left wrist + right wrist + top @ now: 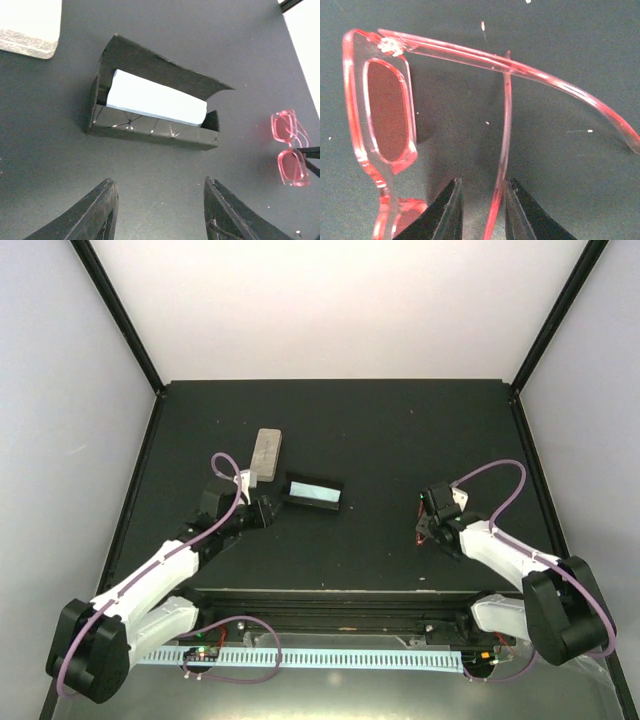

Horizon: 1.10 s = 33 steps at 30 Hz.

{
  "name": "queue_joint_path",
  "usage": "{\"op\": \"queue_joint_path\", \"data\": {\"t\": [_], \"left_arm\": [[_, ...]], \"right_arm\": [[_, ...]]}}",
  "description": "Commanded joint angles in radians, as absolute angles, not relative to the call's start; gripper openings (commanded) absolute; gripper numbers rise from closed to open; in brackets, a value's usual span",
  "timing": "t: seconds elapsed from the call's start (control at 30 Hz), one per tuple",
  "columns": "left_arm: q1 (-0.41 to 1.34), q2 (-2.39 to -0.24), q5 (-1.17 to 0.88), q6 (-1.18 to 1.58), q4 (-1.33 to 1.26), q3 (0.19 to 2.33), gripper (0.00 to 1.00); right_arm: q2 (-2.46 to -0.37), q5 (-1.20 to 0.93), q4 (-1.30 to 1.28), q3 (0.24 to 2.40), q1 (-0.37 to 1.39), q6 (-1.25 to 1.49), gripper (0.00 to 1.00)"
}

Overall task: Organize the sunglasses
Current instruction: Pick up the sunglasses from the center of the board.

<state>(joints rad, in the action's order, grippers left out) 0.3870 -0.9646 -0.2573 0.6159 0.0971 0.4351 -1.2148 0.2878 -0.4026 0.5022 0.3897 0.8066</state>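
Observation:
The red-framed sunglasses [390,110] lie unfolded on the dark table at the right [419,531]. They also show at the right edge of the left wrist view [290,147]. My right gripper [484,181] is down over them [430,528]. Its jaws stand narrow around one thin temple arm [505,125], which touches the right finger while a gap stays to the left finger. My left gripper [159,187] is open and empty, hovering just short of an open black case [150,62] at mid-table [264,510].
The open black case [336,504] holds a folded light blue cloth [155,100]. A closed beige case [265,452] lies behind and left of it, seen at the left wrist view's upper corner [27,25]. Black frame posts edge the table.

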Motion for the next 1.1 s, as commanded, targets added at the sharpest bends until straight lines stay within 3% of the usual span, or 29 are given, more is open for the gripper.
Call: {"op": "queue_joint_path", "data": {"t": [0.0, 0.23, 0.43, 0.6, 0.77, 1.07], "left_arm": [[0.393, -0.914, -0.29, 0.626, 0.096, 0.434, 0.47], [0.393, -0.868, -0.308, 0.633, 0.11, 0.435, 0.48], [0.393, -0.753, -0.337, 0.666, 0.097, 0.426, 0.48], [0.393, -0.656, -0.437, 0.698, -0.004, 0.404, 0.54], [0.395, -0.623, -0.583, 0.769, -0.201, 0.366, 0.63], [0.446, -0.649, -0.676, 0.857, -0.471, 0.357, 0.7]], "right_arm": [[-1.225, 0.237, -0.354, 0.481, 0.378, 0.821, 0.24], [-1.22, 0.186, -0.334, 0.479, 0.376, 0.788, 0.02], [-1.116, -0.043, -0.258, 0.499, 0.376, 0.656, 0.01], [-1.06, -0.367, -0.175, 0.547, 0.377, 0.61, 0.01], [-1.062, -0.731, 0.095, 0.552, 0.395, 0.744, 0.01], [-1.143, -0.819, 0.367, 0.663, 0.602, 0.944, 0.01]]}}
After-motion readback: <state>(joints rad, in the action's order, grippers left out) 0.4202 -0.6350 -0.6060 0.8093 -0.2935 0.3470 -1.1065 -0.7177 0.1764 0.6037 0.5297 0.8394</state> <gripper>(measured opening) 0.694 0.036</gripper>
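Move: The pink sunglasses lie folded right under the open right fingers, their middle some 2 cm ahead, 1 cm left and 1 cm below, with one temple running between the fingertips. The open case with its cloth is about 31 cm left and 9 cm ahead of the right hand; the wooden block is 44 cm left and 20 cm ahead. From the left hand the sunglasses are about 41 cm right, 1 cm ahead, 10 cm below. Right pinches one temple, lifting it about 20 cm left and up, rolling 75 degrees; left rises, opening wider. ##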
